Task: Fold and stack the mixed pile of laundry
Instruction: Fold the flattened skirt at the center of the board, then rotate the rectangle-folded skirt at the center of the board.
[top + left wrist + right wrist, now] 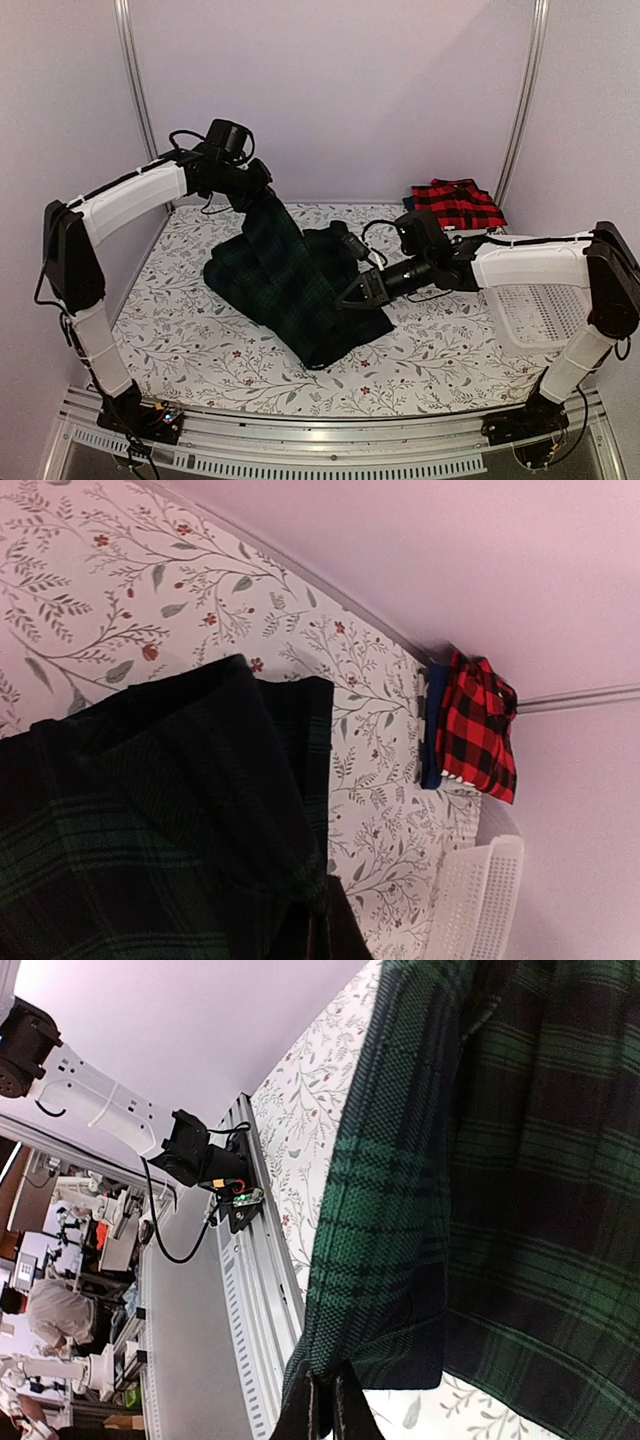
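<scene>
The dark green-navy plaid garment (290, 285) lies spread in the middle of the table, one end pulled up toward the back. My left gripper (262, 200) is shut on that raised end, and in the left wrist view the cloth (150, 830) hangs in front of the gripper (318, 938). My right gripper (345, 298) is shut on the garment's right edge; its fingertips (327, 1408) pinch the plaid hem (400, 1260). The red-and-black checked shirt (458, 203) (478, 728) lies folded at the back right on a navy blue folded piece (433, 730).
A white lattice basket (540, 312) (480, 900) stands at the right edge under my right arm. The floral table cloth (200, 340) covers the table. Metal posts (135, 80) rise at the back corners, and a rail (330, 440) runs along the near edge.
</scene>
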Robot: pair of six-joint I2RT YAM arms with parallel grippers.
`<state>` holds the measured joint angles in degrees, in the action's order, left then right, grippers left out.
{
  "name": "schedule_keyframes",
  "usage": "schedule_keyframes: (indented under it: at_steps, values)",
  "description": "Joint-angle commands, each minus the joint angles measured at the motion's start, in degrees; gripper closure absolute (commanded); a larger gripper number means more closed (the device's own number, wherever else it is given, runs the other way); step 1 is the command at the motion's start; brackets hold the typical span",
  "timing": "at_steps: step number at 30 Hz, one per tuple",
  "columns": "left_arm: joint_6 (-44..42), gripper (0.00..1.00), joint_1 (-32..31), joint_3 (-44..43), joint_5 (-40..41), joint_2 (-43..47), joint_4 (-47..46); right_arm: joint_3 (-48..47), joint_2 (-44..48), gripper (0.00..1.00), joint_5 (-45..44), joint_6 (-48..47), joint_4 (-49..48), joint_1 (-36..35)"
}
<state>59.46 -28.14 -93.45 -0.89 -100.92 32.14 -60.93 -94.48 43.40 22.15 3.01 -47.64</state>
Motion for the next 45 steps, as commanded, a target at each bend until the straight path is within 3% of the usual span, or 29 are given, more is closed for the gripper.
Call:
schedule_keyframes:
  at_steps: [1, 5, 16, 22, 24, 26, 29, 33, 40, 42, 45]
  values:
    - [-6.58, 1.00, -2.32, -12.41, -2.85, -10.87, -3.47, 7.42, 2.40, 1.00, 6.72, 7.47, -9.04, 4.40]
    - [-9.03, 1.00, -4.21, -22.66, -3.99, -20.35, -1.56, 12.14, 3.00, 1.00, 6.75, 7.11, -9.55, 7.71]
    - [-8.88, 1.00, -5.36, -24.08, -7.12, -32.36, -11.85, 18.39, -3.36, 1.00, 8.43, 6.73, -12.65, 16.57]
    - [-10.79, 0.84, -5.31, -30.16, -10.58, -37.84, -11.13, 17.37, -6.61, 1.00, 6.57, 7.02, -12.47, 17.17]
    - [-12.45, 0.70, -5.26, -30.17, -9.57, -35.80, -10.42, 17.25, -5.49, 1.00, 4.64, 7.44, -12.24, 17.58]
    - [-13.93, 0.46, -5.12, -26.47, -7.13, -31.42, -11.55, 17.22, -4.06, 1.00, 3.04, 7.72, -12.16, 18.02]
    - [-14.74, 0.03, -3.78, -16.65, -6.63, -22.67, -16.10, 17.12, -3.10, 1.00, 1.04, 8.14, -11.79, 18.79]
    - [-14.03, 0.00, -1.22, 0.31, -8.94, -10.57, -24.26, 17.10, -2.76, 1.00, -1.89, 8.90, -11.17, 19.12]
    - [-16.81, 0.00, -1.31, 16.16, -10.66, 0.09, -20.18, 18.47, -7.88, 1.00, -2.20, 14.75, -13.23, 19.69]
    - [-17.20, 0.00, -2.31, 20.99, -9.93, 3.15, -19.49, 17.38, -8.37, 0.82, -1.97, 15.42, -12.43, 19.69]
    - [-15.41, 0.00, -2.64, 27.36, -9.91, 7.81, -18.68, 13.76, -5.36, 0.66, -3.24, 13.73, -7.15, 19.69]
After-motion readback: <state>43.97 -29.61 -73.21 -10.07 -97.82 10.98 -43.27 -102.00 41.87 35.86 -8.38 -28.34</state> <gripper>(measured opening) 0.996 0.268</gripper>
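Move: The skirt is pinched at two raised places. Its lying far corner, where the left hand's end goes, is about 7 cm ahead of that hand, 14 cm to its right and 22 cm below. The lying right corner, the right hand's goal, is some 7 cm ahead, 12 cm right and 15 cm below. The skirt body's middle lies roughly 15 cm ahead and 11 cm left of the right hand; the white basket, 12 cm ahead and 46 cm right. The skirt's raised edge is carried over to the robot's right and down by both hands. The left goes about 15 cm right, 13 cm down and somewhat forward, opens wide, then withdraws back, left and up before dipping slightly. The right hand carries its end right, down and forward to the lying right corner, turning some 25 degrees clockwise, its fingers just starting to part. ##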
